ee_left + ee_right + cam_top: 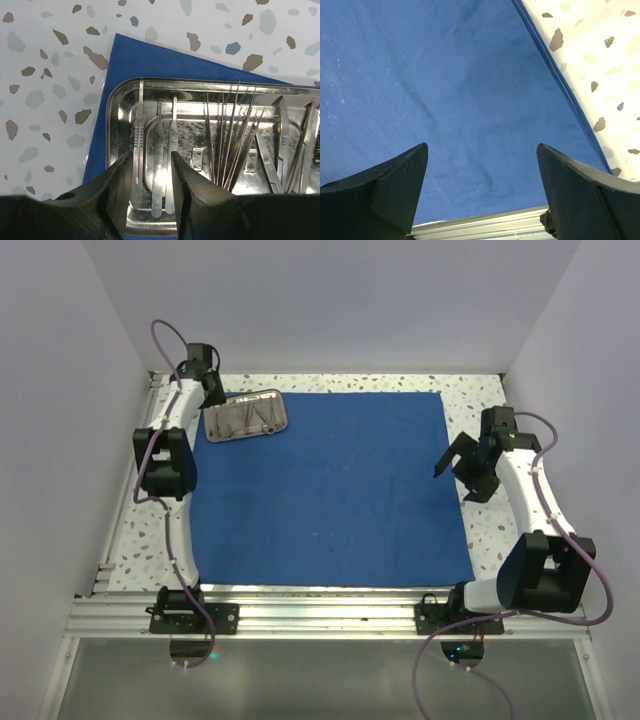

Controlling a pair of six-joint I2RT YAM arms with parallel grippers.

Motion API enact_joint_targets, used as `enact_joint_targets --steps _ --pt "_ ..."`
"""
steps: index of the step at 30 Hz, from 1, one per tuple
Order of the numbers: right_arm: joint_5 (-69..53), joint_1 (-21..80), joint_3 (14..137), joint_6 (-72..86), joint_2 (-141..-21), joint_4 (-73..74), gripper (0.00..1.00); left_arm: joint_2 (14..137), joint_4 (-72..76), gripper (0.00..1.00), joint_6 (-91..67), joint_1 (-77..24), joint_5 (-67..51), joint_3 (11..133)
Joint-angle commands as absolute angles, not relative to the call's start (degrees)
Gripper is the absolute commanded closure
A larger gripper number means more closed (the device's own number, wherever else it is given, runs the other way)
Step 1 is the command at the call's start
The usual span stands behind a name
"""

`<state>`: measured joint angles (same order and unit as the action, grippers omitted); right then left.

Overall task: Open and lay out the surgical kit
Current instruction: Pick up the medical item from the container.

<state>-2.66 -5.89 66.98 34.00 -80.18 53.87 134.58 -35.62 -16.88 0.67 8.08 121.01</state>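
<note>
The surgical kit's royal-blue cloth (340, 490) lies spread flat on the table. Its steel tray (284, 412) sits on the cloth's far left corner. My left gripper (212, 390) hovers at the tray's left end. In the left wrist view the tray (112, 115) holds flat steel handles (157, 150), thin tweezers (230, 135) and scissor-like blades (285, 145). My left gripper (152, 155) stands partly open, with three of the handles showing between its fingers in the tray below. My right gripper (455, 478) hangs wide open over the cloth's right edge (445, 75), and the gripper (482, 146) holds nothing.
The speckled tabletop (470, 400) shows around the cloth. An aluminium rail (320, 600) runs along the near edge, also seen in the right wrist view as a rail (485, 225). White walls (60, 390) close in the left, right and back.
</note>
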Motion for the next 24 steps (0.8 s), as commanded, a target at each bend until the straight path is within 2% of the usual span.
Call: enact_joint_targets --steps 1,24 --pt "-2.81 -5.62 66.36 32.96 -77.61 56.51 0.07 137.02 -34.89 0.60 -16.09 1.05 10.37 124.53" --pt "-1.32 -5.45 64.25 33.05 -80.68 54.23 0.07 145.63 -33.75 0.61 -17.67 3.60 9.67 127.71"
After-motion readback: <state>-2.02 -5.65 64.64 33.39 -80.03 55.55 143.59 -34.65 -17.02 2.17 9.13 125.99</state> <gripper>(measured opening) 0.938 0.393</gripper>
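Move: The medical item, taken as the leftmost of three slim handles in the tray, lies about 6 cm below the left hand and 2 cm to its left, level with it fore and aft. The middle handle is 1 cm or so to the right of it, the third handle 3 cm to the right, and the tweezers bunch about 8 cm to the right, all level with it. From the right hand that leftmost handle is some 60 cm left, 27 cm forward and 12 cm below. The two left handles in the tray are what the left hand goes down to: it sinks about 5.5 cm with its fingers part open, then slides roughly 1.5 cm left at that height, its right fingertip seeming to push the middle handle along towards the leftmost one. The gap between the fingers stays unchanged. The right hand, wide open and empty, eases back about 2 cm and slightly down. ##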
